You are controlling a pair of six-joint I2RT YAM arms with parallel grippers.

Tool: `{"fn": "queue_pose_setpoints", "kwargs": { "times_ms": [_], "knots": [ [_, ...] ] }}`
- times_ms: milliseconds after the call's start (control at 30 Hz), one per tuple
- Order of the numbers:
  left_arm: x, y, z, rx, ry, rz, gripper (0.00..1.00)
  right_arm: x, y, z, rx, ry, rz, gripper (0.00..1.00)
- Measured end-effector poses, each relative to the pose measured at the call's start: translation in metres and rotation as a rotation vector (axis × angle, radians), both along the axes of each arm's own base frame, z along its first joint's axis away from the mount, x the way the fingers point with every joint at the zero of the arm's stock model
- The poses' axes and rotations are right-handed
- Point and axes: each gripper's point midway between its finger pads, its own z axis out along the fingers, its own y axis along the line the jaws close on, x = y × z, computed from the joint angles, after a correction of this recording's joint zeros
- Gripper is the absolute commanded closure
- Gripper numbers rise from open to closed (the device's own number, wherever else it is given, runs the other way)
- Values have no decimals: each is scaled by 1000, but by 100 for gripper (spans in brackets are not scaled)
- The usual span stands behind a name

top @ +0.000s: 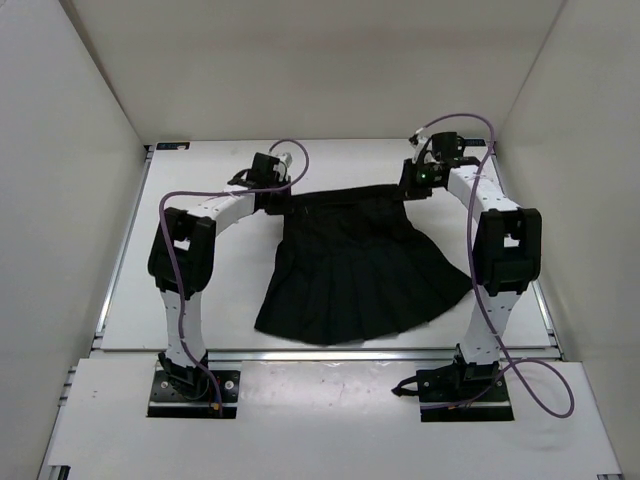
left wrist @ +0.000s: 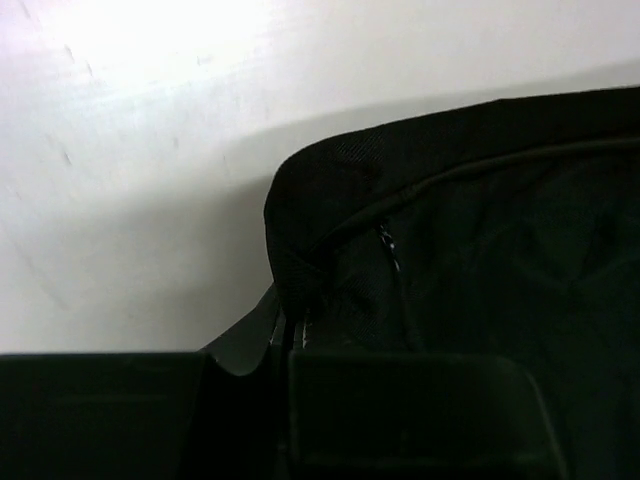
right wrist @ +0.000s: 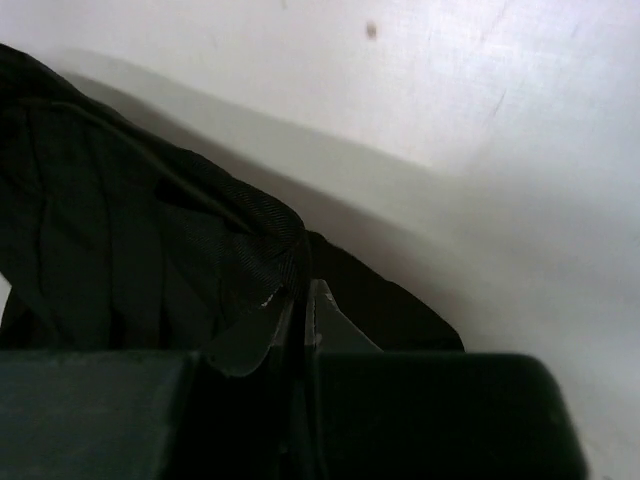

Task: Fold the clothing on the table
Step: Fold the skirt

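Observation:
The clothing (top: 355,270), a black pleated skirt, lies spread on the white table (top: 200,290), waistband at the far side and flared hem toward the arm bases. My left gripper (top: 277,203) is shut on the left end of the waistband; in the left wrist view the clothing's corner (left wrist: 320,200) rises out of the closed jaws of the left gripper (left wrist: 292,325). My right gripper (top: 412,190) is shut on the right end of the waistband; the right wrist view shows the clothing (right wrist: 200,250) pinched between the closed tips of the right gripper (right wrist: 303,300).
White walls enclose the table on the left, right and far sides. A metal rail (top: 330,353) runs along the near edge in front of the arm bases. Purple cables (top: 470,125) loop from both arms.

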Motion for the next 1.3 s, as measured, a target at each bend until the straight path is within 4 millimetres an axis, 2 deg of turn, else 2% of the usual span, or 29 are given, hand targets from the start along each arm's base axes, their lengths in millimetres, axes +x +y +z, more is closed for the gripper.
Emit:
{"fn": "queue_pose_setpoints", "kwargs": {
  "times_ms": [100,200,267,367,500,633,733,833,900,967,1033,1067,1133,1167,1233,1267,1300],
  "knots": [
    [-27,6,-22,20,69,-6,100,-18,3,-25,-13,68,10,100],
    [-46,13,-26,24,95,-6,100,-34,8,-36,-19,101,24,99],
    [-53,16,-21,19,92,-5,100,-45,11,-35,-21,106,32,100],
    [-49,17,-5,4,53,0,100,-52,17,-25,-22,82,47,100],
    [-41,17,9,-18,12,9,100,-47,18,-12,-18,38,52,100],
    [-29,15,9,-36,25,22,100,-29,11,-9,-13,36,44,100],
    [-3,11,12,-50,19,38,100,3,6,-2,-5,22,32,100],
    [30,10,25,-48,-24,63,100,45,3,23,6,-44,18,100],
    [56,7,55,-61,-94,73,100,69,0,55,20,-119,0,100],
    [75,5,97,-71,-180,77,100,84,-3,95,41,-208,-18,100],
    [89,3,157,-89,-316,76,100,86,-5,144,60,-317,-31,100],
    [88,3,187,-100,-385,72,100,80,-5,166,66,-360,-33,100],
    [69,4,240,-114,-502,57,100,58,-5,206,64,-448,-34,99],
    [52,5,263,-120,-569,48,100,41,-5,219,54,-483,-33,100],
    [6,7,289,-125,-654,27,100,2,3,234,48,-543,-15,100],
    [-16,7,295,-132,-691,16,100,-20,8,234,49,-576,2,100],
    [-39,7,294,-139,-712,1,100,-44,11,226,51,-580,15,100]
  ]
}}
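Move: Both hands already pinch the skirt's waistband corners a little above the table, some 25 cm apart. The skirt's middle lies about 13 cm back, 13 cm right of and 5 cm below the left hand, and roughly 15 cm back, 12 cm left of and 8 cm below the right. The left hem corner is about 29 cm back and 7 cm left of the left hand; the right one about 22 cm back and 15 cm right of the right hand. Keeping their pinch on the two waistband corners, both hands first draw back about 5 cm and sink some 3 cm, then turn and sweep forward roughly 14 cm over the table, rising as they go. From there they whip the waistband steeply up, the left hand ending about 29 cm and the right 23 cm above where they began, while both swing back some 10 cm at the top and the fingers tip up from steeply down towards level, by 30 to 40 degrees. ##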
